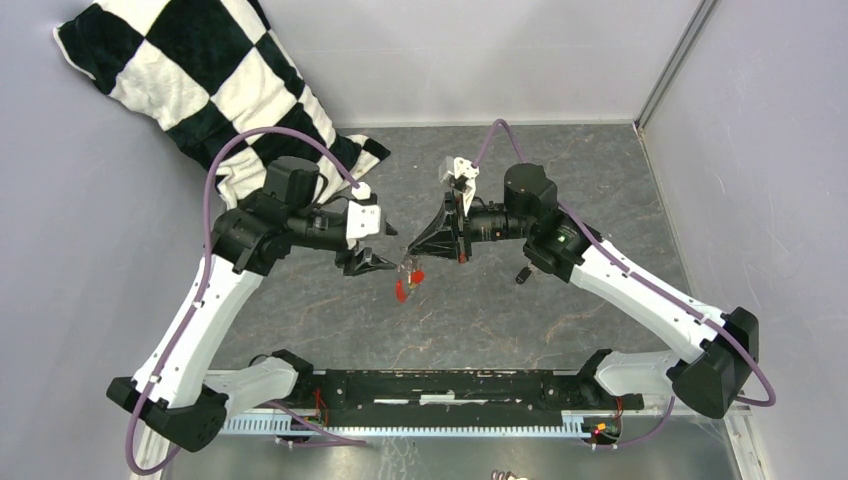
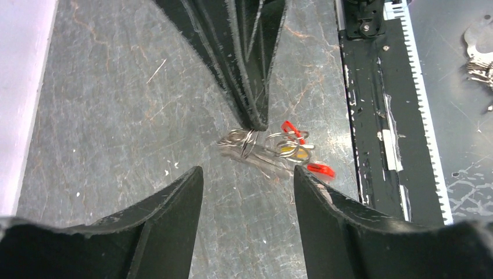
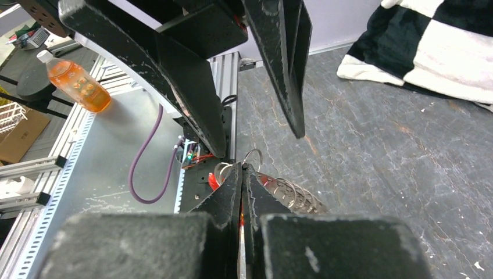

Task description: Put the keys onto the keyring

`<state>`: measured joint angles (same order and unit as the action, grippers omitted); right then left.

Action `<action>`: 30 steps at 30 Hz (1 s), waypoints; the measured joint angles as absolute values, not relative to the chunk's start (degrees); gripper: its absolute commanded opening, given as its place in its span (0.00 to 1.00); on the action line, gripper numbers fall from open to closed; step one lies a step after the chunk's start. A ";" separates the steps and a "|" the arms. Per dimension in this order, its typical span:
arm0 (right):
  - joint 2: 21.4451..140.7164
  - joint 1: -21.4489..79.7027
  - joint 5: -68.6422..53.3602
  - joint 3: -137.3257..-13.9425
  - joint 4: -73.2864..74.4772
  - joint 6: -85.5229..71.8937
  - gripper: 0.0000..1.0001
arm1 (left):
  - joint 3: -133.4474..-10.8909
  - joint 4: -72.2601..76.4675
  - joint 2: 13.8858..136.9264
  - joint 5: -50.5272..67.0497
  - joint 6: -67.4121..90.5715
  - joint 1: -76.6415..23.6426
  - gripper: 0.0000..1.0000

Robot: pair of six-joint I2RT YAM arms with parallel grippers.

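My right gripper [image 1: 404, 262] is shut on the keyring [image 2: 232, 135], a thin grey wire loop held above the table. In the right wrist view its fingertips [image 3: 243, 170] pinch the loop [image 3: 256, 154], with several small rings [image 3: 296, 195] hanging beside them. Red-headed keys [image 2: 321, 170] and a yellow-headed one [image 2: 293, 153] dangle from the ring, and show as red specks [image 1: 401, 290] in the top view. My left gripper [image 2: 247, 172] is open just short of the bunch, facing the right gripper, with nothing between its fingers [image 2: 189, 192].
A black-and-white checked cushion [image 1: 200, 80] lies at the back left. A black rail [image 1: 430, 385] runs along the near edge. An orange bottle [image 3: 75, 87] lies off the table, and another metal bunch [image 2: 479, 52] rests on the steel shelf.
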<state>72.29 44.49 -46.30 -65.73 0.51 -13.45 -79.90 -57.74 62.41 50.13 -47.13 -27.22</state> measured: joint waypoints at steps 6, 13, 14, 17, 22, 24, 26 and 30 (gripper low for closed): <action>72.29 44.49 -47.83 -66.76 1.06 -13.63 0.00 | -80.09 -59.27 63.57 50.11 -49.54 -30.46 0.50; 72.31 44.45 -48.47 -68.47 3.84 -11.70 0.00 | -83.61 -61.12 65.80 49.95 -52.01 -31.55 0.49; 72.31 44.45 -48.64 -68.49 4.08 -11.53 0.00 | -83.99 -61.28 65.91 49.87 -52.42 -31.62 0.50; 72.31 44.45 -49.10 -68.49 5.34 -10.85 0.00 | -85.01 -62.61 66.04 49.60 -54.06 -31.83 0.52; 72.42 44.45 -49.67 -68.58 6.11 -10.22 0.00 | -85.67 -66.13 66.13 49.36 -57.69 -32.58 0.51; 72.51 44.47 -49.95 -68.60 6.28 -10.17 0.00 | -85.69 -66.78 66.30 49.06 -58.52 -33.10 0.49; 72.84 44.51 -50.17 -68.90 6.81 -10.04 0.00 | -85.78 -67.31 66.76 48.25 -59.20 -33.89 0.47; 73.14 44.51 -50.33 -69.21 7.66 -9.56 0.00 | -85.78 -66.74 67.26 46.85 -59.29 -34.59 0.43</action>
<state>73.14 44.51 -50.33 -69.21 7.66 -9.56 -85.78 -66.74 67.26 46.85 -59.29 -34.59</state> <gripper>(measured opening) 0.006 0.465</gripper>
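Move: The keyring hangs from the right hand's shut fingertips, its pinched part right at that hand's point, maybe 1 cm below. From the open left hand this part lies about 4 cm to the right, 1 cm back and nearly level. The red and yellow tags dangle some 7 cm back, 4 cm right and roughly 6 cm below the left hand. The left hand eases about 2 cm back and right towards the right-held keyring, narrowing its fingers, turning clockwise. ##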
